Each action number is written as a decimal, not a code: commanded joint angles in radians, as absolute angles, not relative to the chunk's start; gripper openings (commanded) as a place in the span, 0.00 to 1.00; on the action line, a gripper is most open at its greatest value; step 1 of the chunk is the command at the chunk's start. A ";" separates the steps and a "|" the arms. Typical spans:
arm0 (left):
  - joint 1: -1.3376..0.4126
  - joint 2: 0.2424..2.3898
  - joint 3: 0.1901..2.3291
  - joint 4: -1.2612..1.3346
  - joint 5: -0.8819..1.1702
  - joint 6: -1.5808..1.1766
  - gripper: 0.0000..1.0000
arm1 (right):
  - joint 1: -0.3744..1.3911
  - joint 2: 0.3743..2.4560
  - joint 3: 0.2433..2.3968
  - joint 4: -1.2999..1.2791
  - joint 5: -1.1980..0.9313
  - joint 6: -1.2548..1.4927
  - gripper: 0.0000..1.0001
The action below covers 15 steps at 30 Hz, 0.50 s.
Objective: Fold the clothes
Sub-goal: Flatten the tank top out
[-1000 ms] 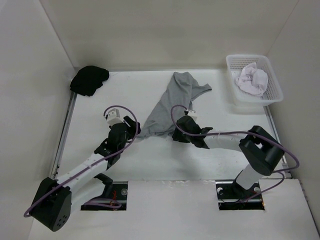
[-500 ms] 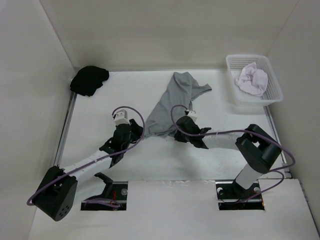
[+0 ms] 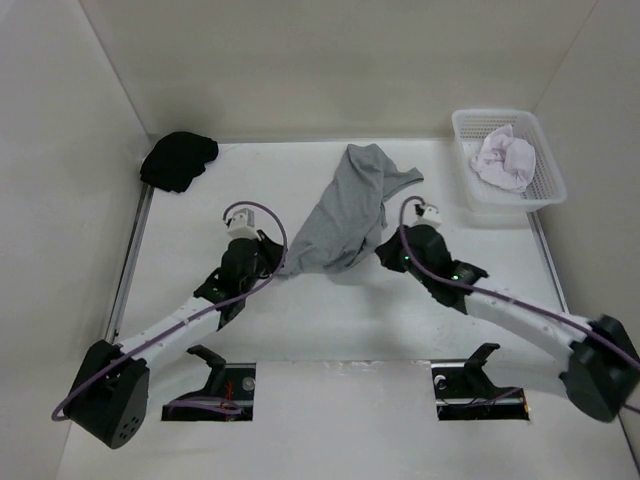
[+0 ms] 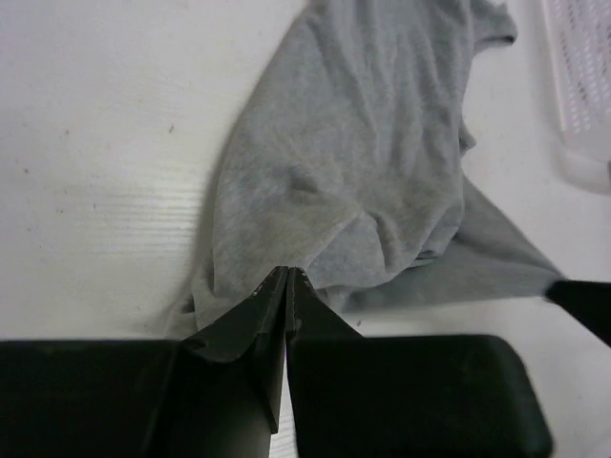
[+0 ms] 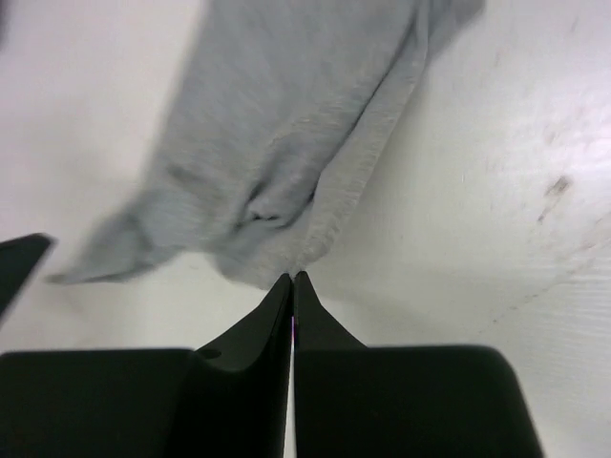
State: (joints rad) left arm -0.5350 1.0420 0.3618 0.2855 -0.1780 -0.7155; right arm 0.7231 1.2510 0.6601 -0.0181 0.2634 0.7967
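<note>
The clothes [image 3: 345,215] are one plain grey knit garment, lying crumpled and stretched from the table's back middle toward the front. My left gripper [image 3: 278,268] is shut on its lower left corner. In the left wrist view the black fingertips [image 4: 277,286] meet on the grey hem [image 4: 315,258]. My right gripper [image 3: 383,250] is shut on the lower right edge. In the right wrist view its closed tips [image 5: 292,277] pinch the ribbed hem [image 5: 315,243]. The cloth between the two grips sags in folds.
A black cloth bundle [image 3: 180,160] lies in the back left corner. A white plastic basket [image 3: 495,215] holding a pale pinkish cloth [image 3: 505,160] stands at the back right, its wall [image 4: 582,114] visible in the left wrist view. White walls enclose the table.
Both grippers have closed on the garment's lower edge. The right arm has swung out to the right, drawing its corner along. The left gripper moved in to the left corner.
</note>
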 commanded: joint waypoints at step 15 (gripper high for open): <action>-0.459 0.811 0.536 -0.173 -0.112 -0.767 0.26 | 0.627 0.532 0.502 -0.542 0.420 0.890 0.01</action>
State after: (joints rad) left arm -0.4389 0.7483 0.6254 -0.0505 -0.1555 -0.7811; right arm 0.6693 0.5114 0.5278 -0.5087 0.3775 0.8593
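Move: The tank top lies rumpled between the hands, its middle about 15 cm ahead, 15 cm right and 8 cm below the left hand, whose shut fingers are at its near left corner. From the right hand, which already pinches the near right corner, that middle is some 14 cm ahead, 8 cm left and 8 cm below. The white basket stands about 25 cm ahead and 29 cm right of the right hand; the black cloth about 28 cm ahead and 23 cm left of the left hand. The tank top's near right corner stays pinched as the right hand swings it up about 11 cm, then on to the right (some 10 cm in all) and back, sinking again halfway, away from the basket and the top's far end. The left hand comes free of the near left corner, shooting up about 16 cm and slightly left, fingers tilting upward; they begin to open as it starts down again. ##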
